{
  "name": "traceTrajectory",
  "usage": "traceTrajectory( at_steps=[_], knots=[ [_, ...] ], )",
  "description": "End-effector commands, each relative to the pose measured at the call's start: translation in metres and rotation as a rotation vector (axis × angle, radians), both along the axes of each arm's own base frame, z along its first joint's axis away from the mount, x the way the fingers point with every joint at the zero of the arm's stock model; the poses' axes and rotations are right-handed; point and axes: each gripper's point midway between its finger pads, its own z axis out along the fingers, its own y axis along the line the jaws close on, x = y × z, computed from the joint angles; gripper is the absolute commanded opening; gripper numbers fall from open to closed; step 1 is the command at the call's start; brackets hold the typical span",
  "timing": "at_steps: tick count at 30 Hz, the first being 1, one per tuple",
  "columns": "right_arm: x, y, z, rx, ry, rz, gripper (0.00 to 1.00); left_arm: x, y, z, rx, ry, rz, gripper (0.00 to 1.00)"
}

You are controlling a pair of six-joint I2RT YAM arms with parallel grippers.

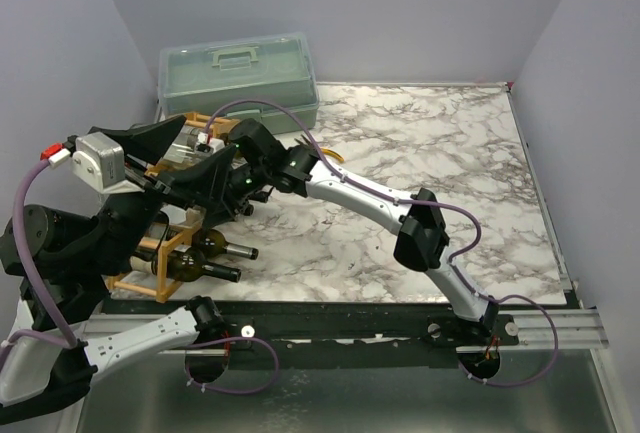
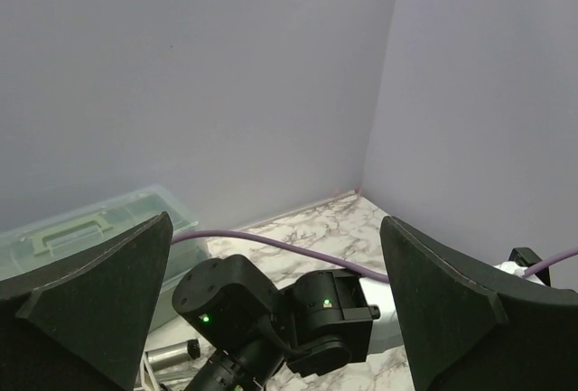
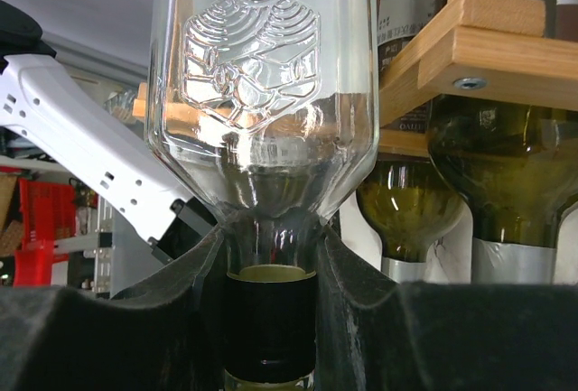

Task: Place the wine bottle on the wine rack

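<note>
The wine bottle (image 3: 262, 75) is clear glass with an embossed hexagon and a black capsule on its neck. My right gripper (image 3: 271, 319) is shut on that neck, its fingers (image 3: 361, 319) pressed against both sides. It holds the bottle right beside the wine rack (image 3: 488, 43), a frame of tan wooden sticks (image 1: 140, 275) at the table's left. In the top view the bottle (image 1: 181, 149) shows above the rack, with the right gripper (image 1: 218, 160) on it. My left gripper (image 2: 275, 228) hangs wide open well above, holding nothing and looking across at the walls over the right arm's wrist (image 2: 271, 319).
Two dark green bottles (image 1: 205, 258) lie in the rack's lower cells, necks pointing right; their shoulders (image 3: 506, 174) sit close behind the clear bottle. A pale green plastic toolbox (image 1: 240, 73) stands at the back left against the wall. Marble tabletop (image 1: 420, 173) stretches to the right.
</note>
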Motion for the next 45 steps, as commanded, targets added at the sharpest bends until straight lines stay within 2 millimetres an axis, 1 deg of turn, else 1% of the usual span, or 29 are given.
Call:
traceTrajectory(
  at_steps=[1, 7, 13, 17, 21, 23, 25, 29, 34, 38, 41, 45],
  knots=[
    [-0.014, 0.007, 0.055, 0.183, -0.053, 0.106, 0.00, -0.001, 0.011, -0.003, -0.014, 0.011, 0.028, 0.99],
    [-0.017, 0.008, 0.049, 0.179, -0.022, 0.109, 0.01, -0.001, 0.012, -0.005, -0.011, 0.015, 0.035, 0.99],
    [-0.018, 0.008, 0.038, 0.158, 0.011, 0.115, 0.08, -0.003, 0.017, -0.003, -0.026, 0.016, 0.037, 0.99],
    [-0.021, 0.008, 0.035, 0.153, 0.031, 0.123, 0.14, -0.005, 0.019, -0.002, -0.035, 0.017, 0.035, 0.99],
    [-0.020, 0.008, 0.031, 0.147, 0.037, 0.114, 0.24, -0.004, 0.018, -0.003, -0.038, 0.020, 0.036, 0.99],
    [-0.018, 0.009, 0.028, 0.138, 0.037, 0.098, 0.25, -0.004, 0.018, -0.003, -0.037, 0.022, 0.036, 0.99],
    [-0.014, 0.011, 0.026, 0.127, 0.033, 0.072, 0.29, -0.004, 0.018, -0.003, -0.037, 0.023, 0.036, 0.99],
    [-0.007, 0.010, 0.023, 0.108, 0.012, 0.025, 0.45, -0.005, 0.021, -0.003, -0.048, 0.026, 0.041, 0.99],
    [0.000, 0.007, 0.026, 0.105, -0.026, -0.026, 0.59, -0.003, 0.023, -0.003, -0.050, 0.031, 0.054, 0.99],
    [0.003, 0.003, 0.032, 0.106, -0.054, -0.051, 0.65, -0.003, 0.024, -0.003, -0.056, 0.035, 0.063, 0.99],
    [0.006, -0.004, 0.040, 0.109, -0.087, -0.079, 0.67, -0.003, 0.025, -0.002, -0.061, 0.036, 0.065, 0.99],
    [0.011, -0.021, 0.052, 0.105, -0.142, -0.142, 0.72, -0.004, 0.027, 0.000, -0.071, 0.035, 0.064, 0.99]
  ],
)
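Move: My right hand holds the clear wine bottle by its neck. The rack slot for it lies some 14 cm to my left, about 2 cm farther out and 2 cm lower. The silver-capped green bottle lies in the rack about 9 cm beyond the slot, and another green bottle lies about 10 cm beneath the slot and 3 cm farther out. From my raised left hand the slot is around 20 cm left, 3 cm ahead and 31 cm below. Still gripping the neck, my right hand eases the clear bottle about 1.5 cm back and 1 cm down in the rack, rolling its forward side down by some 5 degrees. Then I open the fingers, let go of the neck, and lift about 2 cm up and 2 cm forward, rolling back. My open left hand drifts about 2 cm left. ##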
